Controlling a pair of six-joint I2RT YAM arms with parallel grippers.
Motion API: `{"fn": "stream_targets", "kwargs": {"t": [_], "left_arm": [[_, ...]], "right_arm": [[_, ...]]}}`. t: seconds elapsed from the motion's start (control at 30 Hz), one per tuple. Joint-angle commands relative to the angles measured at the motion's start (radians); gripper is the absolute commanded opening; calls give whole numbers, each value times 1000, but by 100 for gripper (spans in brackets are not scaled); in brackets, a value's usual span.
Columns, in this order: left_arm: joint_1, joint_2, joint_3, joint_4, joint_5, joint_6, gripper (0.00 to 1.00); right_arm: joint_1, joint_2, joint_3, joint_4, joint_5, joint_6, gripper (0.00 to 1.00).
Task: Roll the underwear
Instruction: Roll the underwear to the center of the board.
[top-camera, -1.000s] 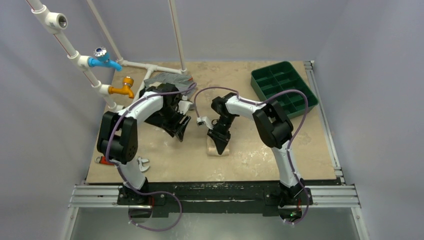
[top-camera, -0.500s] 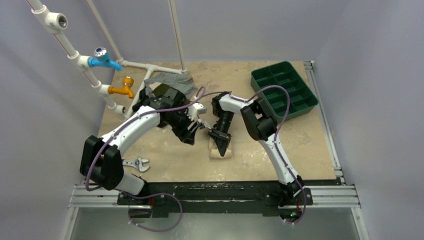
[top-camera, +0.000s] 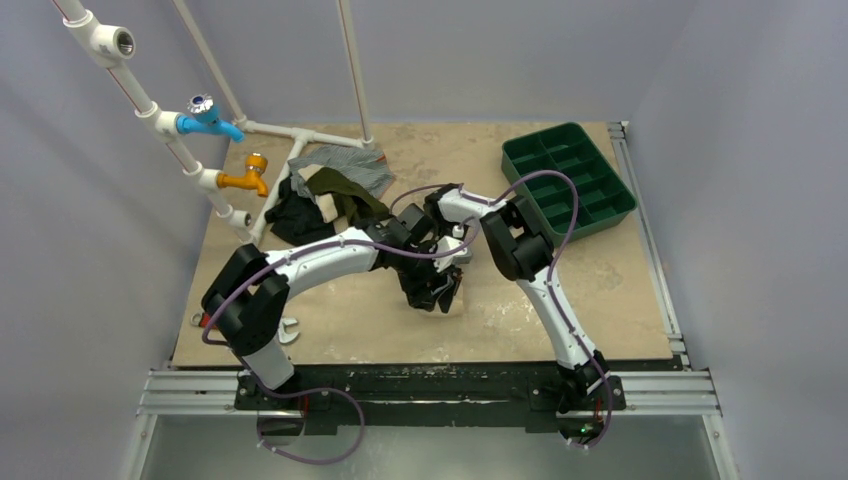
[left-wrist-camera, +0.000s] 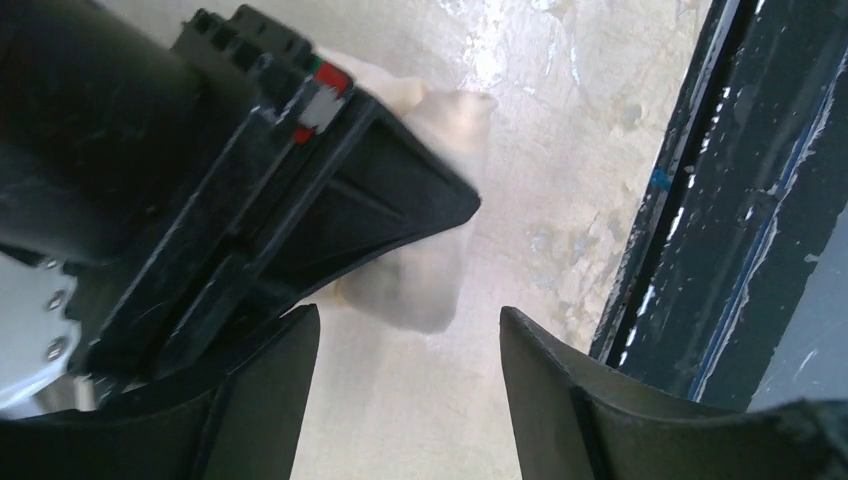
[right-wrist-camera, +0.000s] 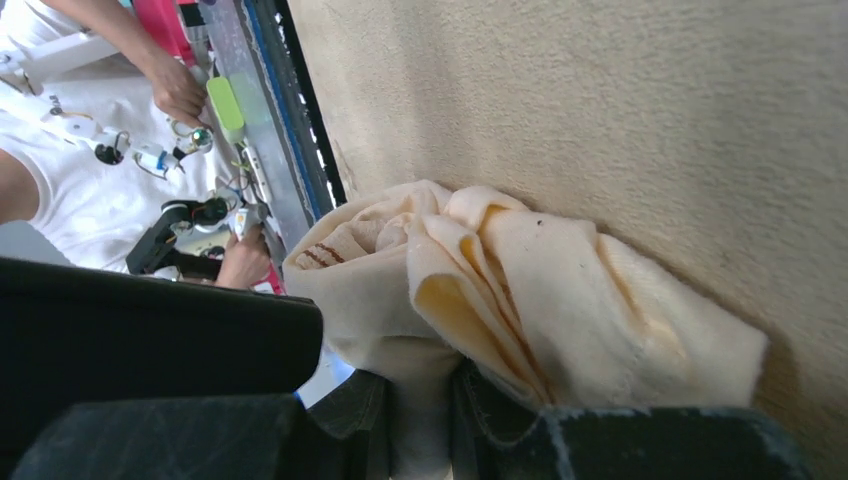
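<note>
The underwear (right-wrist-camera: 540, 290) is a pale beige-peach bundle, bunched into folds on the tan table. My right gripper (right-wrist-camera: 428, 405) is shut on a fold of it at the table surface. In the left wrist view the underwear (left-wrist-camera: 430, 290) lies just ahead of my open left gripper (left-wrist-camera: 410, 400), half covered by the right gripper's black body (left-wrist-camera: 300, 190). No cloth is between the left fingers. In the top view both grippers, left (top-camera: 425, 297) and right (top-camera: 448, 283), meet at the table's middle and hide the underwear.
A green compartment tray (top-camera: 568, 178) stands at the back right. An olive-green garment (top-camera: 340, 195), a grey striped one (top-camera: 345, 160) and a black one (top-camera: 295, 215) lie at the back left by white pipes with taps (top-camera: 215, 120). A wrench (top-camera: 285, 328) lies front left.
My left arm has swung right from the clothes pile to the underwear, ending next to the right gripper. The right gripper has stayed on the underwear.
</note>
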Motion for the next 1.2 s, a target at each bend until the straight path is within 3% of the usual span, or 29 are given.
{"fn": "stream_targets", "kwargs": {"t": [0.0,0.57,0.7,1.0,1.17], "left_arm": [[-48,17,6,133,-50,-2,66],[-103,103,-55,248,-108,1,66],[-117,135,-60,267,-113,-10,61],[-118,192,-47,251,-107,-26,25],[-118,206,-42,212,-96,-10,0]], "right_arm": [[3,116,11,228,215,-101,0],[-2,123,21,225,211,-91,0],[-4,125,22,226,209,-90,0],[-12,117,18,237,194,-88,4],[-18,104,5,240,189,-93,13]]}}
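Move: The rolled underwear lies just under the open left gripper, its middle about 3 cm to the right, 1 cm nearer the base and some 5 cm below. The right gripper already pinches the roll, whose middle is about 1 cm nearer the base than that hand point, otherwise level with it. From the left hand, the olive garment lies some 17 cm ahead and 15 cm left, the green tray about 20 cm ahead and 24 cm right, both roughly 6 cm lower. Keep the right gripper shut on the rolled underwear and practically still. Bring the open left gripper down about 4.5 cm beside it, edging some 1.5 cm to the right early on, so its fingers straddle the roll's left end; only near the bottom close them and pinch that end. ##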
